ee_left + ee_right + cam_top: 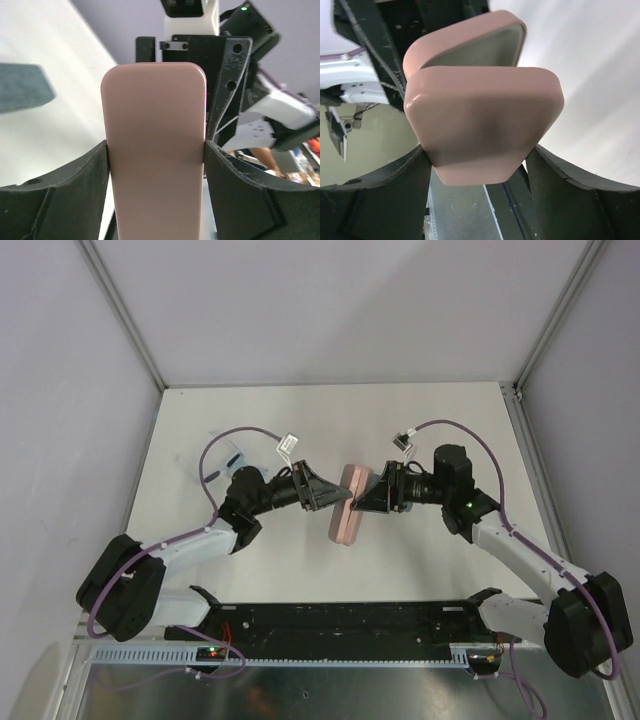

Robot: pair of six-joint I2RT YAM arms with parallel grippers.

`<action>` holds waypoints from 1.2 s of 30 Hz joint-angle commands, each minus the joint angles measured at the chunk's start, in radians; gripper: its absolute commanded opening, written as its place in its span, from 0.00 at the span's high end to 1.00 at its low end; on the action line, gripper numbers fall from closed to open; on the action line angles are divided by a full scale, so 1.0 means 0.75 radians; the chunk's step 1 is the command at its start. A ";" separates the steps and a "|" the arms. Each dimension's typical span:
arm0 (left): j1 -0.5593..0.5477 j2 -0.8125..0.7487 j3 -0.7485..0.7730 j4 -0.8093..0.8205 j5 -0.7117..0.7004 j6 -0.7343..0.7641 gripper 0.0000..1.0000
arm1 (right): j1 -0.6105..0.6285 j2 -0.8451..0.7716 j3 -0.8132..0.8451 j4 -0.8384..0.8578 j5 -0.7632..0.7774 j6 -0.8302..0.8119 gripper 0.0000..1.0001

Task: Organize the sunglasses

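A pink oblong case [346, 526] hangs above the middle of the white table, held between both arms. My left gripper [338, 500] is shut on it from the left, and in the left wrist view the case [155, 150] fills the gap between both fingers of that gripper [156, 148]. My right gripper [364, 502] is shut on it from the right. The right wrist view shows the case [480, 120] ajar between the right gripper's [477, 152] fingers, its other half [470, 47] tipped open behind with a pale lining. Sunglasses can be made out in the top view.
A light blue and white pair of sunglasses lies on the table [420, 420] behind my left arm. A blurred grey-blue shape [22, 90] lies on the table in the left wrist view. A black rail [330, 622] runs along the near edge, and the walls stand close.
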 commanded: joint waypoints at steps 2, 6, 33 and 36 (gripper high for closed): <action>-0.043 -0.010 0.005 -0.273 -0.077 0.249 0.70 | -0.025 0.119 -0.001 -0.239 0.327 -0.140 0.67; -0.101 0.037 0.052 -0.510 -0.259 0.405 0.70 | 0.023 0.187 -0.001 -0.278 0.503 -0.166 0.68; 0.020 -0.030 0.101 -0.630 -0.227 0.322 0.69 | -0.054 -0.040 -0.097 -0.276 0.261 -0.275 0.01; 0.052 -0.097 0.101 -0.580 -0.153 0.251 0.69 | -0.103 -0.082 -0.124 -0.202 0.150 -0.258 0.01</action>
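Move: Both hands already pinch the partly open pink case between them, its middle about 2 cm back from the left hand's point, level sideways. From the right hand it lies about 1 cm left and level fore and aft. The grey case lies on the table, some 14 cm ahead of the right hand, 8 cm to its right and about 21 cm below. Both hands swing the pink case down about 15 cm, then rise, the right opening and letting go. ##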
